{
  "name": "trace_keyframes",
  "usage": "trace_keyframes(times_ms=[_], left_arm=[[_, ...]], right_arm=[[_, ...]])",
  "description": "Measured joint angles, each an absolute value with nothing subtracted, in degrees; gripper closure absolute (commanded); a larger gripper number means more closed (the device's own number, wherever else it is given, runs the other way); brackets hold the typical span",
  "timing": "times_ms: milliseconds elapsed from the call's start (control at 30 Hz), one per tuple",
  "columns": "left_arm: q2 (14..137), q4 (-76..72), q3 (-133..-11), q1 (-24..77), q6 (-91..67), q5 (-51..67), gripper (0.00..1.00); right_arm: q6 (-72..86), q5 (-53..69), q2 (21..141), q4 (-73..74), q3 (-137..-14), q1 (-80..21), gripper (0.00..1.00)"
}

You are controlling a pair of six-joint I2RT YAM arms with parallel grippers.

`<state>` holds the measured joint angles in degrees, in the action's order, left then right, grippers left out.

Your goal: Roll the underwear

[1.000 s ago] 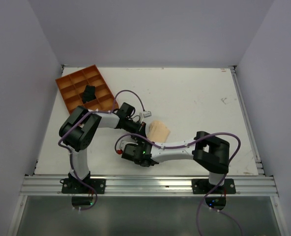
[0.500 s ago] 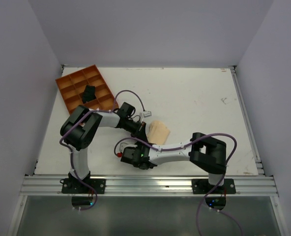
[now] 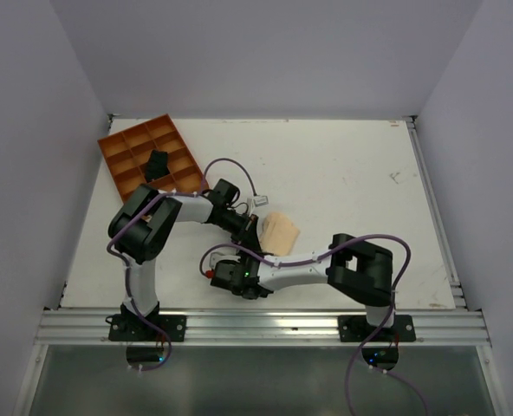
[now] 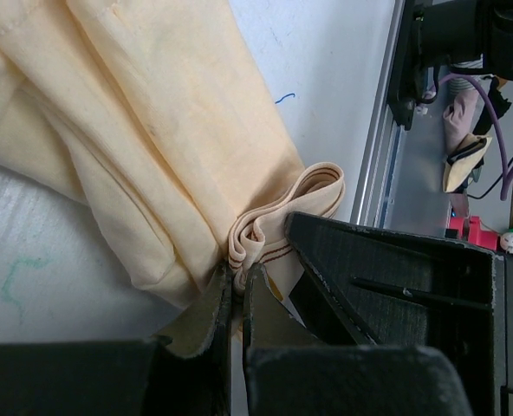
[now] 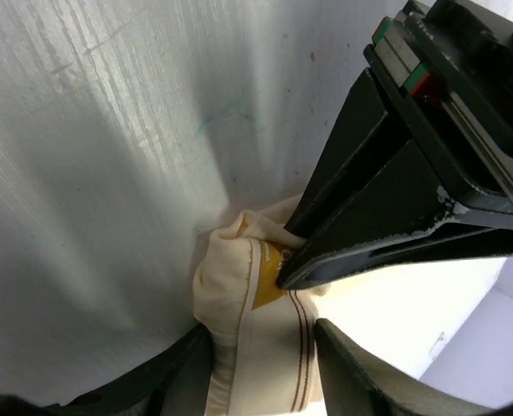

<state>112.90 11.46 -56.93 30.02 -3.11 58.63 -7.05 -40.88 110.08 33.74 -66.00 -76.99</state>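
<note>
The underwear (image 3: 281,230) is a pale beige wrinkled cloth lying mid-table, just right of both wrists. In the left wrist view its folded body (image 4: 152,130) spreads upward, and my left gripper (image 4: 237,282) is shut on the bunched, brown-striped waistband. My right gripper (image 5: 265,381) is open, its two fingers standing on either side of the same rolled waistband (image 5: 256,338), close against the cloth. The left gripper's black fingers (image 5: 369,217) pinch the fabric just above. From overhead, the left gripper (image 3: 250,230) and right gripper (image 3: 256,256) meet at the cloth's left edge.
An orange compartment tray (image 3: 118,143) stands at the back left with a small black bundle (image 3: 157,163) in one cell. An aluminium rail (image 3: 256,325) runs along the near edge, another rail (image 3: 434,208) along the right side. Purple cables loop over both arms.
The right arm's elbow and wrist have shifted slightly left and toward the near edge. The left gripper has kept its pinch, and the cloth has stayed in place.
</note>
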Motion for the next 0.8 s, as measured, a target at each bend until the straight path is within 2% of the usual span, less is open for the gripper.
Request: trace_keyframes(times_ms=[167, 200, 300, 600, 800], left_arm=[[113.14, 13.19, -57.78, 30.06, -2.15, 58.37, 1.0], [113.14, 13.41, -57.91, 30.06, -2.07, 58.35, 0.93], [113.14, 13.47, -57.98, 30.09, -1.91, 58.28, 0.82], [110.48, 9.37, -54.87, 28.91, -5.19, 56.8, 0.67], [109.19, 9.17, -54.41, 26.57, -7.18, 53.89, 0.66]], right_arm=[[-6.66, -36.4, 109.47, 34.48, -66.3, -75.29, 0.61], [-6.35, -34.39, 109.01, 34.54, -66.3, -74.48, 0.64], [-5.69, -28.8, 107.72, 34.81, -66.3, -72.01, 0.74], [-3.33, -12.8, 103.74, 33.56, -65.49, -64.55, 0.85], [-2.55, -5.72, 102.96, 32.51, -65.23, -61.39, 0.89]])
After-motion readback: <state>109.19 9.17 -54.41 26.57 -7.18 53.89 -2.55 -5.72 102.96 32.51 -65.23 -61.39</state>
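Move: The rolled waistband end of the underwear is pinched in the left fingertips, its middle about 1 cm back and 1 cm right of them. It lies between the right hand's open fingers, some 1 cm ahead and 1 cm below. The underwear's flat length spreads beyond the roll, its middle roughly 5 cm ahead and 5 cm right of the right hand, 2 cm below, and roughly 5 cm ahead and 7 cm right of the left. The right hand takes over the roll: its half-open fingers sink a little under 1 cm and close from either side to pinch the waistband, while the wrist tips some 30 degrees from slanting forward to nearly straight down and rolls its left side up. Once the right grip has begun closing, the left fingers open from their pinch to about a third, let go of the band and draw off about 3 cm forward and to the left, turning slightly counter-clockwise. ##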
